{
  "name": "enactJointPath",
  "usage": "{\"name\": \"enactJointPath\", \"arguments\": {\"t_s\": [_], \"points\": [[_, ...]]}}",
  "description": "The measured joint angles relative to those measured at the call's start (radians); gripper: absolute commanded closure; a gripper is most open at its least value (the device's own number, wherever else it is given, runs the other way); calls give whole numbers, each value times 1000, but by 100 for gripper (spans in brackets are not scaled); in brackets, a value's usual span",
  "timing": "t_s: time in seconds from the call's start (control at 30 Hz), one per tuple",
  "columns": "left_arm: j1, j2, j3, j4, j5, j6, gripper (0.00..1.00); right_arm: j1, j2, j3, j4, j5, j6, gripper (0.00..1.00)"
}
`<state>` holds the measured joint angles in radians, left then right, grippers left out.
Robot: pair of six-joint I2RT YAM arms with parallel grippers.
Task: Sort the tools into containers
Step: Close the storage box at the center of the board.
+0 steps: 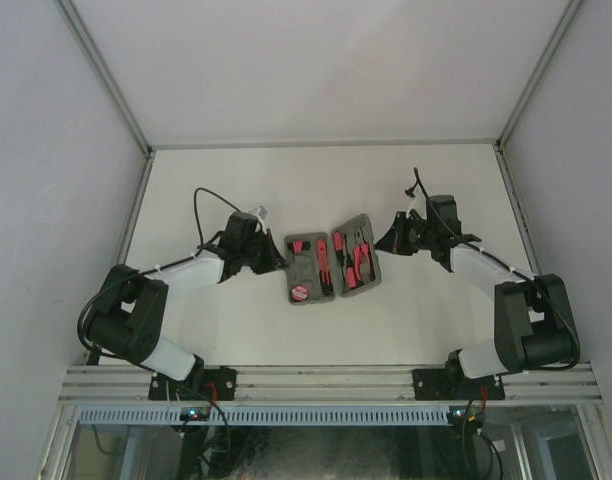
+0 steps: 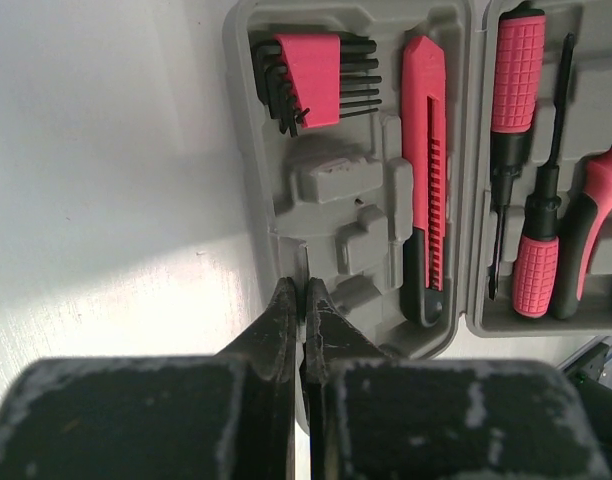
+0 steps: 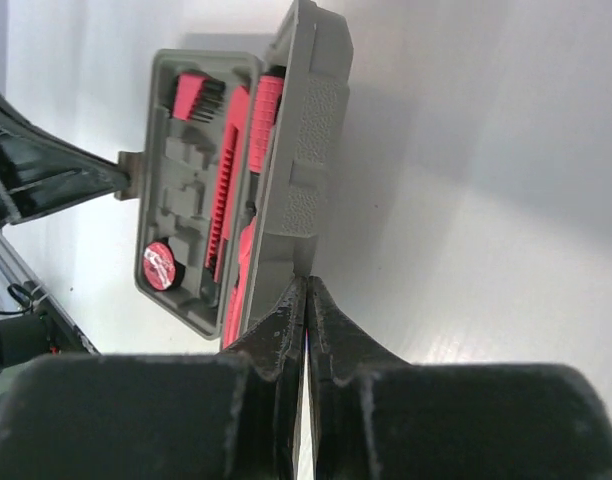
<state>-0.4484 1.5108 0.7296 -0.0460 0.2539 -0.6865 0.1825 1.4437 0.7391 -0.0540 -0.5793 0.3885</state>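
The grey hinged case (image 1: 308, 243) lies open mid-table with the tools in its recesses. Its left half (image 2: 248, 150) holds a red-black hex key set (image 2: 311, 80), a longer red-black tool (image 2: 426, 170) and a small round red-black piece (image 3: 159, 262). The right half (image 3: 306, 130) is tilted up on its hinge and holds red-handled screwdrivers (image 2: 516, 80) and pliers (image 2: 601, 200). My left gripper (image 2: 304, 290) is shut, its tips against the left half's outer rim. My right gripper (image 3: 306, 282) is shut, tips touching the raised half's outer edge.
The white table (image 1: 236, 180) is walled by white panels on three sides. The aluminium rail (image 1: 326, 380) with both arm bases runs along the near edge. The left arm's gripper (image 3: 46, 175) shows in the right wrist view, meeting a tab on the case.
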Motion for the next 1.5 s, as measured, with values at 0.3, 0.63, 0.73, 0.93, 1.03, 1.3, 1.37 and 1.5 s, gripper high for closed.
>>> {"name": "enactJointPath", "arguments": {"t_s": [0.3, 0.63, 0.73, 0.93, 1.03, 1.3, 1.37, 1.5], "points": [[-8, -16, 11, -48, -7, -2, 100, 74, -17, 59, 31, -32, 14, 100], [-56, -59, 90, -39, 65, -19, 100, 229, 34, 130, 47, -63, 61, 100], [-64, -61, 99, -32, 76, -22, 100, 269, 82, 148, 39, -55, 70, 100], [-61, -60, 97, -48, 68, -21, 100, 332, 206, 188, 36, -40, 87, 100], [-62, -59, 95, -47, 63, -21, 100, 346, 249, 196, 42, -35, 100, 100], [-58, -32, 43, -23, 47, -29, 100, 362, 312, 233, 64, -21, 117, 100], [-58, -16, 27, -13, 45, -34, 99, 369, 320, 237, 60, -9, 117, 100], [-60, -5, -3, 0, 38, -40, 95, 374, 318, 237, 32, 32, 107, 93]]}}
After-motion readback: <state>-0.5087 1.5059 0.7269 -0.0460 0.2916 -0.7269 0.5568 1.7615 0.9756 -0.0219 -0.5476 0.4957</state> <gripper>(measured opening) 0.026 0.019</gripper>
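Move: The raised right half of the box leans against the right fingertips, its middle about 5 cm left, 2 cm back and 3 cm below. The left half, which it must cover, lies some 16 cm left of the right hand, 5 cm back and 7 cm below; the utility knife is 3 cm right of that half's middle. The left gripper pinches the left rim tab: its half's middle is 6 cm right, level fore and aft, the raised half's 17 cm right and 3 cm ahead. Sweep the shut right fingertips left about 14 cm, pushing the raised half over in an arc: up roughly 5 cm, then down onto its back, drifting slightly towards the base and turning counter-clockwise. Keep the left gripper pinching the rim tab; lift it about 6 cm while carrying it right, then lower it again, easing slightly back. ##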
